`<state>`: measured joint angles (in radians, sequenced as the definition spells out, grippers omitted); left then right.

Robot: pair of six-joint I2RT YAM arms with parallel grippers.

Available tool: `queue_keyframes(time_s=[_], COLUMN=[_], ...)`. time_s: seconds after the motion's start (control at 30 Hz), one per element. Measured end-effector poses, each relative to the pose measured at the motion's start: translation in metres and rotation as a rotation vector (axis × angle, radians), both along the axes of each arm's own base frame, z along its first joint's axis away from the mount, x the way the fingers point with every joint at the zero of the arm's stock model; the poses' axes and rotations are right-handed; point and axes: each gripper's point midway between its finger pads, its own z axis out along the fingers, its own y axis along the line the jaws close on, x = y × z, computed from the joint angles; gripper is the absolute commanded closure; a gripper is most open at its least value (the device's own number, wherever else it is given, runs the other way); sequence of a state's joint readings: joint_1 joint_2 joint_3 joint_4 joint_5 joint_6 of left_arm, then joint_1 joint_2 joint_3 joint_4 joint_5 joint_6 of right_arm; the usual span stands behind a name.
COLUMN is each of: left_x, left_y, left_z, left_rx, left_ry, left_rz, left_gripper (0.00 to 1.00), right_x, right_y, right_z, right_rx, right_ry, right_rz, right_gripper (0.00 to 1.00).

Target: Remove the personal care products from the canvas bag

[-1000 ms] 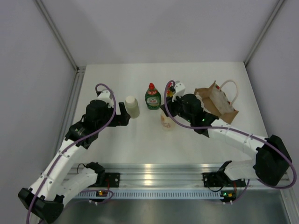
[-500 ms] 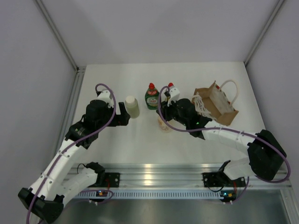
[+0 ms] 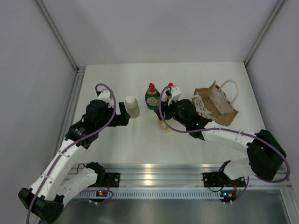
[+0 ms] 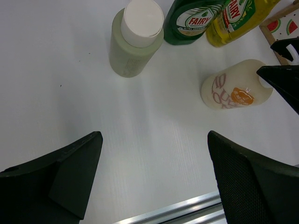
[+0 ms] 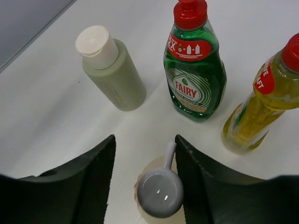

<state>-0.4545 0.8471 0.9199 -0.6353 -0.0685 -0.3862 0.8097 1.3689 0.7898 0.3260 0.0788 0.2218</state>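
Four personal care products stand on the white table, left of the canvas bag (image 3: 217, 105). The peach pump bottle (image 5: 161, 191) stands upright between the fingers of my right gripper (image 5: 145, 177). The right finger sits against its white pump head and the left finger stands off it, so the gripper is open. Behind it are the green bottle (image 5: 194, 70), the slim yellow bottle (image 5: 261, 102) and the cream cylinder (image 5: 112, 70). My left gripper (image 4: 154, 182) is open over bare table, with nothing between its fingers, just short of the cream cylinder (image 4: 135, 39).
The canvas bag lies tipped at the right with its white rope handles (image 3: 230, 88) towards the back. A metal rail (image 3: 154, 170) runs along the near edge. Grey walls close in the table on the left, back and right.
My right gripper has carried the peach pump bottle a little left and set it on the table near the green and yellow bottles, then parted its jaws. The left arm has not moved.
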Motion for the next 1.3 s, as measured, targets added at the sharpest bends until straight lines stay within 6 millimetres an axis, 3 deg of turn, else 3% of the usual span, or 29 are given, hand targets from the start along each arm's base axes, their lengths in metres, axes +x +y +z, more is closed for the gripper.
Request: queue_keyframes(time_s=[0.1, 0.23, 0.27, 0.3, 0.37, 0.7, 1.13, 1.3], left_x=[0.0, 0.0, 0.0, 0.0, 0.0, 0.004, 0.006, 0.004], left_y=[0.0, 0.0, 0.0, 0.0, 0.001, 0.008, 0.055, 0.078], left_z=[0.0, 0.0, 0.0, 0.0, 0.0, 0.0, 0.028, 0.037], left_rx=[0.0, 0.0, 0.001, 0.001, 0.002, 0.025, 0.081, 0.117], left_ry=[0.0, 0.0, 0.0, 0.0, -0.001, -0.013, -0.152, -0.197], left_rz=[0.0, 0.0, 0.0, 0.001, 0.003, 0.045, 0.266, 0.375], left_gripper=[0.02, 0.02, 0.02, 0.02, 0.02, 0.02, 0.02, 0.02], right_x=[0.002, 0.004, 0.004, 0.005, 0.007, 0.018, -0.007, -0.026], right_y=[0.001, 0.0, -0.001, -0.002, -0.006, -0.04, -0.121, -0.158], right_z=[0.005, 0.006, 0.006, 0.007, 0.009, 0.047, 0.118, 0.115], right_rx=[0.014, 0.01, 0.008, 0.007, -0.005, -0.093, -0.108, -0.139], right_ry=[-0.017, -0.027, -0.029, -0.032, -0.043, -0.139, -0.175, -0.121], right_rz=[-0.006, -0.012, -0.016, -0.021, -0.037, -0.172, -0.41, -0.508], right_gripper=[0.3, 0.27, 0.22, 0.08, 0.0, 0.0, 0.01, 0.0])
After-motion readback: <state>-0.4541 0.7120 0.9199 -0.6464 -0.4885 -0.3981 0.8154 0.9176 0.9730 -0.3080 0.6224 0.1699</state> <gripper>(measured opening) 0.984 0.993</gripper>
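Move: The pump bottle stands under the right hand, its pump head still between the loosening fingers and its middle about 8 cm below and 1 cm to the right. From that hand, the green Fairy bottle is roughly 13 cm ahead, 5 cm left, the yellow bottle 12 cm ahead, 4 cm right, and the canvas bag 12 cm ahead, 26 cm right. From the left hand, the pump bottle lies about 5 cm ahead, 19 cm right and 12 cm down. The right fingers finish opening wide and come free of the pump head; the hand edges slightly forward, then swings about 16 cm right and 12 cm up, towards the near side of the bag, drawing back late and turning some 30 degrees clockwise. The empty left hand, still open, draws left and somewhat up, away from the bottles, turning counter-clockwise. ##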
